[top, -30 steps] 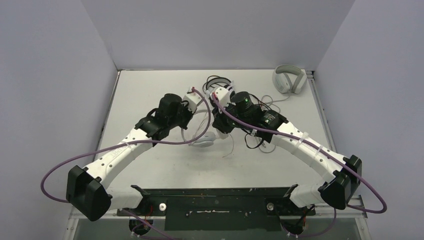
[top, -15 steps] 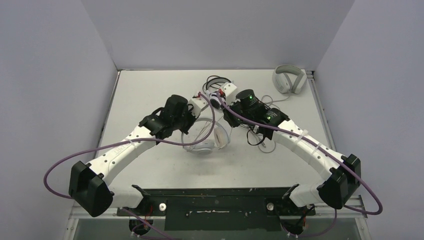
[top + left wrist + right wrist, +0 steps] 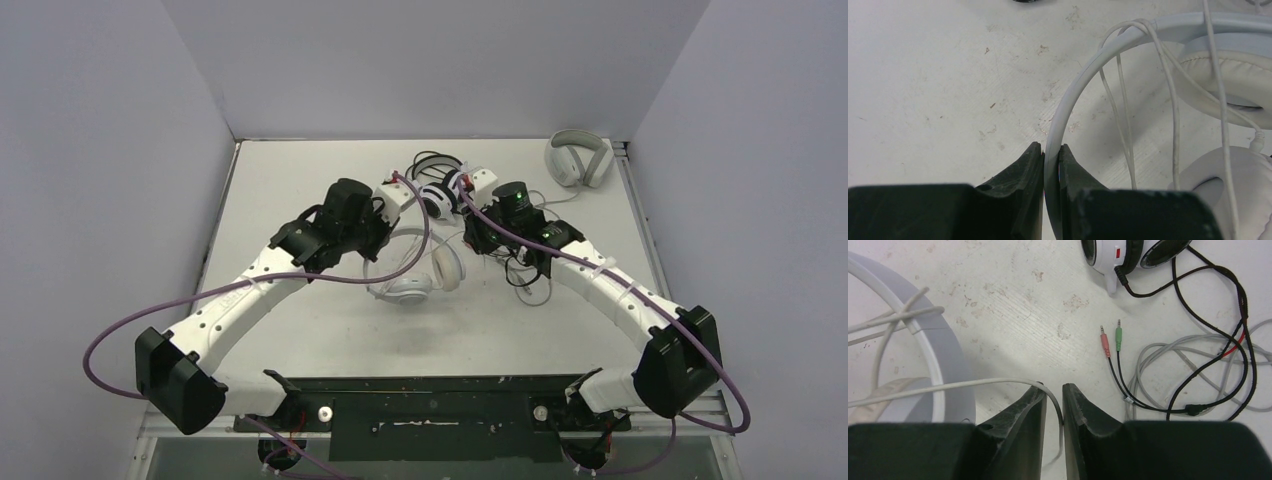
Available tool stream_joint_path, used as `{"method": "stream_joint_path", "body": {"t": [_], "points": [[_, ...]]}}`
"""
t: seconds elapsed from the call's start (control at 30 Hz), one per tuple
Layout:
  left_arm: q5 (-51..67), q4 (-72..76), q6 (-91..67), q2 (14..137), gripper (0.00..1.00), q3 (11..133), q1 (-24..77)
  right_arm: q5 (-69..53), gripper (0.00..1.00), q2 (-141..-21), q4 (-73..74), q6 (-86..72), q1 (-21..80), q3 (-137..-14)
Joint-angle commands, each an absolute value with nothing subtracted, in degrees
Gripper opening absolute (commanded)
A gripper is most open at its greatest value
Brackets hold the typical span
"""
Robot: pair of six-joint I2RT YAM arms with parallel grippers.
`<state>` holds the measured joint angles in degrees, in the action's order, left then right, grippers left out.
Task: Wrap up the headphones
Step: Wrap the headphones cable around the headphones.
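Note:
The small white headphones [image 3: 412, 283] hang above mid-table with their thin white cable [image 3: 1173, 115] looped several times over the headband [image 3: 1083, 75]. My left gripper [image 3: 1051, 150] is shut on that headband, pinching the thin band edge-on. My right gripper [image 3: 1054, 390] stands just right of the white pair, jaws slightly parted. The loose end of the white cable [image 3: 973, 385] curls through the gap and leans on one finger without being squeezed. The black-and-white headset [image 3: 1118, 252] lies beyond, its black cable [image 3: 1243, 315] sprawled to the right with pink and green plugs [image 3: 1111, 337].
A light grey over-ear pair [image 3: 578, 158] sits at the far right corner; its grey cable [image 3: 1168, 355] tangles with the black one beside my right arm. Walls close in the table on the left, back and right.
My right gripper has drawn back toward the far right and its jaws have parted, loosening the white cable. The white pair has turned, and one ear cup now shows beside my left gripper.

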<state>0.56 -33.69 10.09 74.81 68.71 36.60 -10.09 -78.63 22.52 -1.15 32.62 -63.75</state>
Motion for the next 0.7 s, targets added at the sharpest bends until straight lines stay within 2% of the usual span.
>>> {"method": "stream_joint_path", "body": {"t": [0.0, 0.23, 0.4, 0.67], "points": [[3.3, -31.9, 5.2, 71.7, 0.0, 73.9, 36.7, -15.3, 0.2, -76.4, 15.4, -4.2, 30.5, -61.1], [4.7, -32.5, 0.3, 70.9, 0.0, 77.1, 36.7, -26.5, 0.22, -74.1, 2.9, -10.7, 26.1, -54.0], [3.1, -33.8, -6.1, 70.8, 0.0, 79.5, 36.6, -35.5, 0.18, -72.5, -9.6, -15.6, 24.3, -48.3], [2.0, -34.1, -8.7, 68.6, 0.0, 82.7, 36.7, -35.8, 0.24, -68.9, -21.6, -20.9, 22.2, -40.5]]}}
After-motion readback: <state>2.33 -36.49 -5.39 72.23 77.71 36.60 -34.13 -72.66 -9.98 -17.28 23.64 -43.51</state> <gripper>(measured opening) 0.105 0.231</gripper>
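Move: My left hand still grips the white headband; the headphones' middle hangs about 9 cm to its right, 2 cm back and 3 cm lower. The headphones cable's free end dangles through my nearly shut right fingers, some 2 cm below them, about 21 cm to the left hand's right and level with it. From my right hand, the headphones' middle is 12 cm left, 3 cm back; the red and green plugs are 7 cm straight ahead and the black-and-white headphones 16 cm ahead, 5 cm left, both some 14 cm down. I raise my left hand about 7 cm, tilting its right side up and keeping the headband pinched, so the headphones lift and draw the cable from the right fingers. My right hand dips a little, then comes up and slightly back and left, rolling its left side up by nearly 30 degrees, its fingers staying just barely parted as the cable's run between them ends. ##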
